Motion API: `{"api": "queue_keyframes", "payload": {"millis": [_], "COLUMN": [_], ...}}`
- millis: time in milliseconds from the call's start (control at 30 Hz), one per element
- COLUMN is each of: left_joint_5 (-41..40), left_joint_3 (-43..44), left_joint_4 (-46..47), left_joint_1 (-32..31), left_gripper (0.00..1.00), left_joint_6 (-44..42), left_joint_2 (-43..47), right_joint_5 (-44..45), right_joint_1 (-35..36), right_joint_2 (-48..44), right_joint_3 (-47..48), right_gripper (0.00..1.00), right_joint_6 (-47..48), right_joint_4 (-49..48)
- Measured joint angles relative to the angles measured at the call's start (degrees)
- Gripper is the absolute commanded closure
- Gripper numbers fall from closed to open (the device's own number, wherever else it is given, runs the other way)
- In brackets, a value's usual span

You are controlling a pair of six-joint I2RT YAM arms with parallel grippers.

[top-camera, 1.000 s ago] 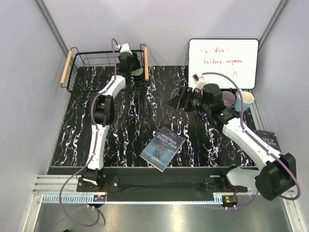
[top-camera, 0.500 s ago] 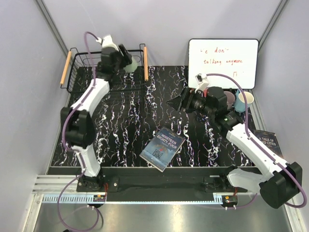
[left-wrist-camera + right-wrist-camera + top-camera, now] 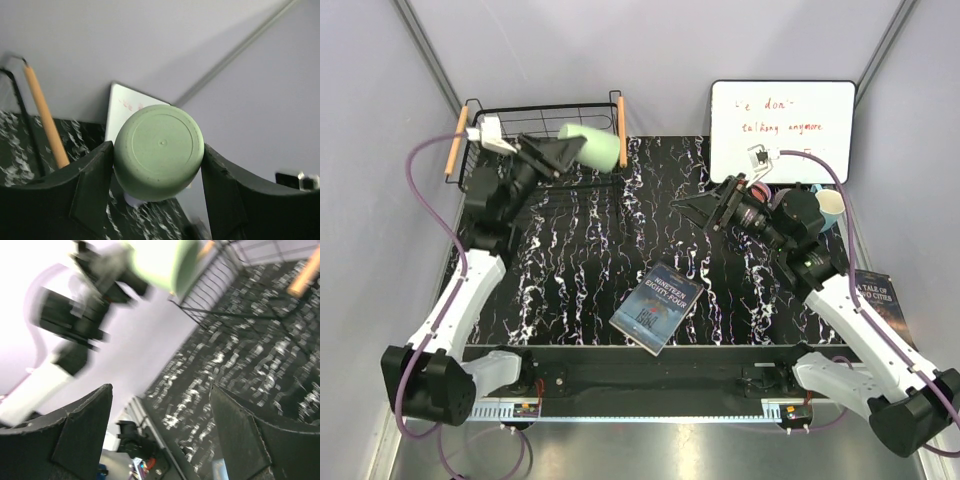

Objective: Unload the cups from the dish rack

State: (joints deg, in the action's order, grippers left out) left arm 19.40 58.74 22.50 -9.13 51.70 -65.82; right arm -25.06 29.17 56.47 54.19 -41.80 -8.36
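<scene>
My left gripper is shut on a pale green cup and holds it on its side in the air, above the right end of the black wire dish rack. In the left wrist view the cup's base sits between my two fingers. I see no other cup in the rack. My right gripper is open and empty, raised over the table's middle right, and faces the rack. A light blue cup stands at the far right below the whiteboard, partly behind my right arm.
The rack has wooden handles at its left and right. A whiteboard leans at the back right. A blue book lies front centre, and another book at the right edge. Grey walls close in both sides.
My left arm has swung back to the left and lifted the green cup up out of the rack. My right arm has risen.
</scene>
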Motion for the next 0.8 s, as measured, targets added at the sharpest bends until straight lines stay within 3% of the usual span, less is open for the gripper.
{"api": "queue_keyframes", "payload": {"millis": [133, 300, 567, 800], "left_joint_5": [5.27, 7.69, 8.41, 7.76], "left_joint_3": [-11.45, -21.00, -23.50, -26.69], "left_joint_4": [7.32, 9.35, 16.33, 16.37], "left_joint_1": [-0.35, -0.87, -4.48, -11.87], "left_gripper": [1.00, 1.00, 1.00, 1.00], "left_joint_6": [8.79, 14.32, 16.87, 16.81], "left_joint_2": [1.64, 7.10, 13.11, 13.16], "right_joint_5": [-2.80, -4.63, -5.07, -5.03], "right_joint_1": [0.09, 0.52, 3.04, 5.18], "right_joint_2": [-1.16, -1.95, -0.52, 3.30], "right_joint_3": [-1.31, -4.52, -6.64, -6.49], "right_gripper": [0.14, 0.14, 0.14, 0.15], "right_joint_6": [-2.97, -6.38, -9.09, -9.22], "right_joint_4": [-4.63, -7.80, -11.30, -13.29]}}
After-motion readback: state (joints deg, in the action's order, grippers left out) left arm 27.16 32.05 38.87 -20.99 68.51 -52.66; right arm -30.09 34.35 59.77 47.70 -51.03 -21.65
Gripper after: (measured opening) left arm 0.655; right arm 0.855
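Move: The green cup, already held by its base in the left gripper, has its middle some 3 cm ahead and 2 cm right of that hand. The open right gripper it is being taken to lies about 11 cm back, 19 cm right and 3 cm lower. From the right hand, the cup is roughly 14 cm ahead, 17 cm left and 4 cm higher; the book lies 5 cm back, 4 cm left and 37 cm below, the pink cup 24 cm ahead, 16 cm right and 33 cm below. The green cup, still gripped by its base, is carried mouth-first by the left hand towards the right gripper: about 12 cm back, 7 cm right and 7 cm down, with a dip, a slight rise and another dip, turning some 25 degrees clockwise. The right hand stays open and comes to meet it, about 4 cm left and 3 cm back, swinging slightly counter-clockwise to bring its fingers to the rim. ##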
